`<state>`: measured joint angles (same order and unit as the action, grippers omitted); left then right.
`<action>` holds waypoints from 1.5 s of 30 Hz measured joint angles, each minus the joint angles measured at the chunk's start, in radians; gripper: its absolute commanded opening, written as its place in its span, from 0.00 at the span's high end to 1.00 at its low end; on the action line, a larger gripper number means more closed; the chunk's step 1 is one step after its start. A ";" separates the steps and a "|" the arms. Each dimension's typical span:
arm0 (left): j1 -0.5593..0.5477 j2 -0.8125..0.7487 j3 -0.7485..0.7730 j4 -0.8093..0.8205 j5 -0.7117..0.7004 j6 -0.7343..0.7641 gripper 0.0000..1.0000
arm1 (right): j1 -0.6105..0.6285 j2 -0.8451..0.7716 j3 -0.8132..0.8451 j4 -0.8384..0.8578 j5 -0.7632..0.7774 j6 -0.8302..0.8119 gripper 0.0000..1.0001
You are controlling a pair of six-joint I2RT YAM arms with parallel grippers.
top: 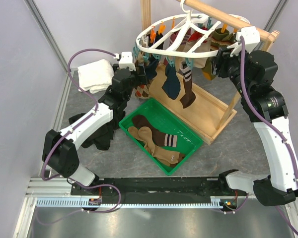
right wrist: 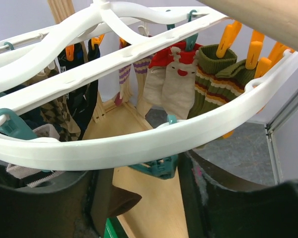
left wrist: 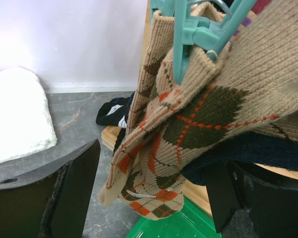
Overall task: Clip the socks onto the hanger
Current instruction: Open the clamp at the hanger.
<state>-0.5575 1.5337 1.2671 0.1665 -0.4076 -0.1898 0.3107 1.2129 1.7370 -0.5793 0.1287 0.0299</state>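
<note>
The white hanger (top: 175,43) hangs from the wooden rail with several socks clipped under it, among them a navy sock (top: 172,84) and a brown striped sock (top: 187,93). My left gripper (top: 139,75) is at its left end. In the left wrist view it (left wrist: 154,198) stands open around a tan argyle sock (left wrist: 188,119), which hangs from a teal clip (left wrist: 188,34) without touching either finger. My right gripper (top: 219,55) is at the hanger's right end. Its jaws (right wrist: 139,198) stand apart under the white rim (right wrist: 139,141), around an empty teal clip (right wrist: 159,166). A gap shows on the clip's left.
A green bin (top: 192,140) below the hanger holds tan socks (top: 141,134) and brown striped socks (top: 165,141). The wooden stand's tray (top: 208,111) lies behind the bin. A white towel (top: 95,74) sits at the back left, and a black cloth heap (top: 102,138) lies under the left arm.
</note>
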 measured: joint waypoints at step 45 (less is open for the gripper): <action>-0.026 -0.552 -0.357 -0.257 0.415 -0.001 0.09 | 0.219 0.000 -0.117 0.116 -0.134 0.278 1.00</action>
<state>-0.5835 0.9817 0.9104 -0.0902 0.0071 -0.1905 0.5297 1.2125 1.6203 -0.4629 -0.0048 0.3084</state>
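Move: The teal clamp on the near rim of the hanger sits just in front of the right fingertips, about 1 cm ahead and 1 cm right, at their height. The hanging striped sock is about 11 cm to its left, the hanging navy sock some 19 cm left, both level forward and roughly 10 cm lower. From the left hand, the dark brown sock in the green bin lies about 10 cm back, 4 cm right and 32 cm down; the argyle sock hangs some 6 cm straight ahead. The right fingers close on the teal clamp and keep it pinched while the hand sweeps about 11 cm left with the hanger's near rim, drifting slightly back, turning some 20 degrees counter-clockwise and rolling its left side up. The left hand, fingers wide open, backs about 16 cm away from the hanging argyle sock, turning some 25 degrees clockwise, rising 4 cm before sinking about 5 cm towards the bin. ##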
